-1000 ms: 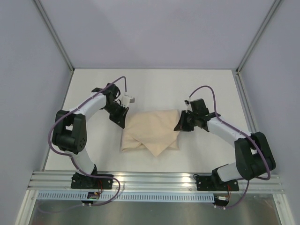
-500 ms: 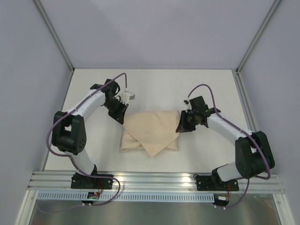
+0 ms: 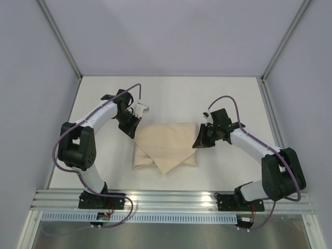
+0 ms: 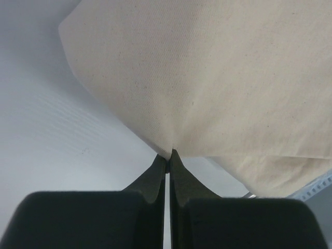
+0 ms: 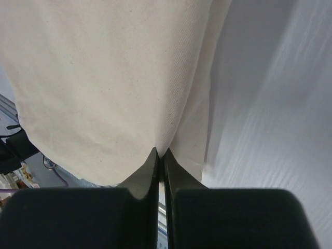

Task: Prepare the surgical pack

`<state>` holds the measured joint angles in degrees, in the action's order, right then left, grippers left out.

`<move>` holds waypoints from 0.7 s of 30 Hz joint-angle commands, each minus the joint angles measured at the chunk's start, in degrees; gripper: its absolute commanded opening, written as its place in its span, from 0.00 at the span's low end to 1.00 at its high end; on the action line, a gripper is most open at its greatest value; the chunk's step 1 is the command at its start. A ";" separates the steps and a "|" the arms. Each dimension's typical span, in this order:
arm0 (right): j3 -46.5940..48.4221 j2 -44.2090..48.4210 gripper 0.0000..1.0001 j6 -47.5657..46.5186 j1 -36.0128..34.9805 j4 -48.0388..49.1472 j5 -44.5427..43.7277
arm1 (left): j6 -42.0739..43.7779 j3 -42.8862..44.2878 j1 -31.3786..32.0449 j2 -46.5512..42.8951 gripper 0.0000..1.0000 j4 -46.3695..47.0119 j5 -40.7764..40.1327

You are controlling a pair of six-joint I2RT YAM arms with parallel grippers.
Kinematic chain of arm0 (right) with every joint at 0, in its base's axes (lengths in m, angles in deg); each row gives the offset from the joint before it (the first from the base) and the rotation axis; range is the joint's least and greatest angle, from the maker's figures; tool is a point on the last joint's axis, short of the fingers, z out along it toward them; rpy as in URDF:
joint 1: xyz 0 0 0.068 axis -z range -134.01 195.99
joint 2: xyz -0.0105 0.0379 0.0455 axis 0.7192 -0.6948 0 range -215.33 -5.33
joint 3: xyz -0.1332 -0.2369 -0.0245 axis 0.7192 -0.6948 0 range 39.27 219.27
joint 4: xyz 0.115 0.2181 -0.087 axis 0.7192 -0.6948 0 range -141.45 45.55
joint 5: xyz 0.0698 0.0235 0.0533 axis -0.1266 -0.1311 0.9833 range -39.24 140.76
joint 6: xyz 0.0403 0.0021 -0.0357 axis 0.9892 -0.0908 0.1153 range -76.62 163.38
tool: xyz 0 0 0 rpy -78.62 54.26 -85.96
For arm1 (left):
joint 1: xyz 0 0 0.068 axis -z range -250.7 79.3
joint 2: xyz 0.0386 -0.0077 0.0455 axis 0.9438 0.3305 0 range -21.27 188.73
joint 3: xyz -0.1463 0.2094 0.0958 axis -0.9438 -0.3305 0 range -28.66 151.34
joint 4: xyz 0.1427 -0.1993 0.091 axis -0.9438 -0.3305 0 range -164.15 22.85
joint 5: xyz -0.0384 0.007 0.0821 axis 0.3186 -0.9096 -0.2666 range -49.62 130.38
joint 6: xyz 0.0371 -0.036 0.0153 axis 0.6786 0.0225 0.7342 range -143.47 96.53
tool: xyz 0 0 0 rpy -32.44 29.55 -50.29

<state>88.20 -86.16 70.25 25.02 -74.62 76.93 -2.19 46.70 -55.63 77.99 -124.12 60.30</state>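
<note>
The surgical pack [image 3: 167, 145] is a folded beige cloth bundle lying in the middle of the white table. My left gripper [image 3: 134, 131] is at the bundle's far left corner, shut on the cloth [image 4: 207, 78], which pinches into a crease at the fingertips. At the bundle's right edge my right gripper [image 3: 197, 141] is shut on a fold of the same cloth [image 5: 104, 78]. What the bundle holds inside is hidden.
The white table [image 3: 171, 98] is walled by grey panels on the left, back and right. An aluminium rail [image 3: 171, 199] with both arm bases runs along the near edge.
The left gripper has stayed at the far left corner, shifting only slightly. The right gripper shifted a little along the right edge and holds a fold there. The front flap lies flatter.
</note>
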 commanded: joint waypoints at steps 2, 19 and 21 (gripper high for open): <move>-5.68 -2.39 0.00 3.18 0.14 6.59 2.56 | 1.66 -3.10 -0.30 3.30 0.00 0.28 -5.69; 0.37 0.76 0.73 -6.13 2.78 -1.55 2.13 | 3.42 -0.65 -0.30 -1.61 0.62 -3.41 -1.38; 1.34 0.95 0.78 -6.83 2.78 -1.73 1.69 | 3.77 0.67 -0.30 -3.36 0.63 -6.29 -2.08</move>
<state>86.04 -87.87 66.38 27.71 -74.42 80.10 -0.07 43.94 -55.87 79.90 -125.81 58.67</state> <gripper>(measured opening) 0.761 0.622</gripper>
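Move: Both hands already pinch the wrap's folded edges. The left's place for its edge is the pack's left side, about 1 cm back and 5 below; the right's is the right side, about 1 cm back and 4 below. The pack's middle lies some 13 cm right and 4 back of the left hand, and 12 left and 1 forward of the right. The near flap's tip is 12 cm right and 15 back of the left, 12 left and 10 back of the right. Still pinching the wrap's edges, both hands draw them down against the pack's sides, the left about 4 cm and slightly back, the right some 2.5 cm. After a brief hold, both sets of fingers open wide and let go; the left starts up again, easing back and left, while the right edges right and then lifts slightly. ##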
